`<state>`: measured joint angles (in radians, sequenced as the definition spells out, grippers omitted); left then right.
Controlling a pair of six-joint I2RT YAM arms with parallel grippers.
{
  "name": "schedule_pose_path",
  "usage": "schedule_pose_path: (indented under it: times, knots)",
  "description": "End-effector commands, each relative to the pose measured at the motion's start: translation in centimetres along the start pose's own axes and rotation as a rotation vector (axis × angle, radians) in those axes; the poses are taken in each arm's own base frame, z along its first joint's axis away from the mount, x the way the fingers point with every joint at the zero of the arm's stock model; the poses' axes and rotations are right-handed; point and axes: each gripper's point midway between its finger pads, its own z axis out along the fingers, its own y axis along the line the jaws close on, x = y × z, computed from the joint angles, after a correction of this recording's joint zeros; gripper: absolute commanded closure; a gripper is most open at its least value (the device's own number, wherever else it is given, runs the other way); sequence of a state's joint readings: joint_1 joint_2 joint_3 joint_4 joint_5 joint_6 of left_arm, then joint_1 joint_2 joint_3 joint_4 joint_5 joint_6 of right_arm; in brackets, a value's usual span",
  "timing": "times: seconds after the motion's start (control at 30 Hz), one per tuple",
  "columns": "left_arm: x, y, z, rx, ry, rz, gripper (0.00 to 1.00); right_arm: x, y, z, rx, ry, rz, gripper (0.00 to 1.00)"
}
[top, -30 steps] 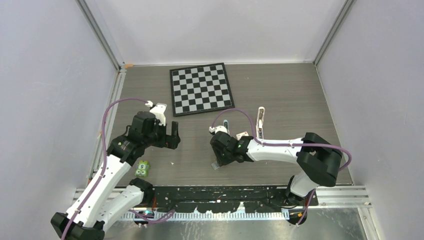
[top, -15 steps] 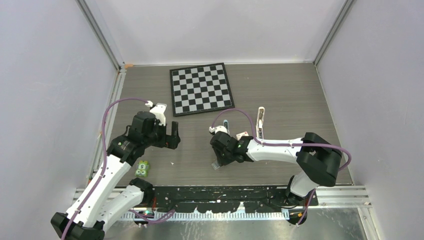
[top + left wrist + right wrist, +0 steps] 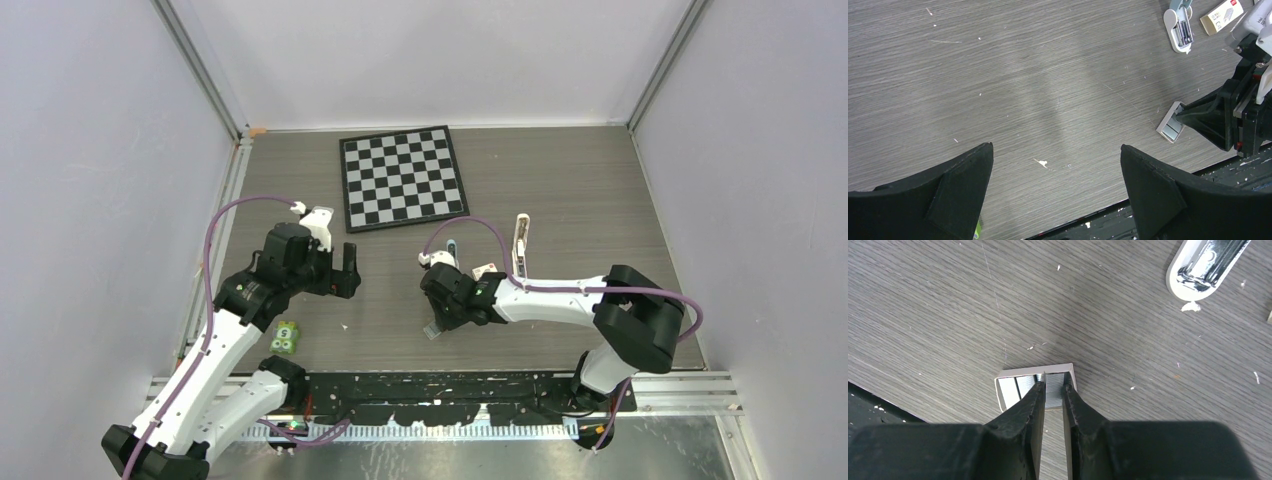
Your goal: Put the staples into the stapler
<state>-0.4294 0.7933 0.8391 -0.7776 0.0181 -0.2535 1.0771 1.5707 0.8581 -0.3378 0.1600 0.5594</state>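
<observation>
Several silvery staples (image 3: 1054,388) lie in a small open white tray (image 3: 1007,390) on the wooden table, near its front edge (image 3: 432,330). My right gripper (image 3: 1053,385) points down into the tray, and its fingers press on both sides of one staple strip. The tray and that gripper also show at the right of the left wrist view (image 3: 1170,128). The white stapler (image 3: 520,243) lies open to the right, behind the right arm. My left gripper (image 3: 1056,146) hovers wide open over bare table, left of centre (image 3: 345,272), holding nothing.
A small light-blue-and-white object (image 3: 1203,265) lies just behind the right gripper (image 3: 452,247). Beside it is a small cream box (image 3: 485,269). A chessboard (image 3: 403,177) lies at the back, and a green pack (image 3: 285,337) by the left arm. A black rail (image 3: 450,390) runs along the front edge.
The right gripper's jaws have narrowed a little around the staple strip. Neither arm has shifted, and the left gripper stays wide open.
</observation>
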Motion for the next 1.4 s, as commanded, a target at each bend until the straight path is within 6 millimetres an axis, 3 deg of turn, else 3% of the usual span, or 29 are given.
schedule_pose_path:
  times: [0.0, 0.47, 0.73, 1.03, 1.37]
  knots:
    - [-0.8, 0.1, -0.3, -0.006, -0.036, 0.01, 0.0, -2.1, 0.2, -1.3, -0.006, -0.076, 0.023, 0.76]
    - [-0.8, 0.2, -0.2, -0.007, -0.034, 0.01, 0.0, -3.1, 0.0, -3.0, 0.004, -0.114, 0.026, 0.76]
    - [-0.8, 0.1, -0.3, -0.005, -0.037, 0.01, 0.0, -3.2, -3.0, -4.8, 0.088, -0.155, 0.055, 0.76]
    - [-0.8, 0.1, -0.4, -0.005, -0.039, 0.01, 0.0, -0.8, -8.2, -4.8, 0.244, -0.135, 0.111, 0.75]
    - [-0.8, 0.1, -0.2, -0.006, -0.034, 0.01, 0.0, 0.8, -9.1, -3.1, 0.289, -0.091, 0.118, 0.75]
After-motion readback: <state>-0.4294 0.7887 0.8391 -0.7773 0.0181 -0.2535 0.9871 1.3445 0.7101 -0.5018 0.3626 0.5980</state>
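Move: The staple strip is already in the right fingers, low in the staple tray, whose middle is about 1 cm back and 1 cm left. The bare spot of table it goes to lies roughly 10 cm right and 1 cm ahead. The blue-lidded stapler stands some 12 cm ahead and 2 cm right, the staple box 11 cm ahead and 9 cm right. From the idle left hand that spot is about 28 cm right, 5 cm back, 17 cm below. The staple strip comes up out of its tray in the right fingers, slowly at first, to about 4.5 cm, then is swept some 10 cm to the right and lowered again over bare table. The fingers keep their pinch, while the wrist turns about 10 degrees clockwise and the fingertips swing outward to the right. ##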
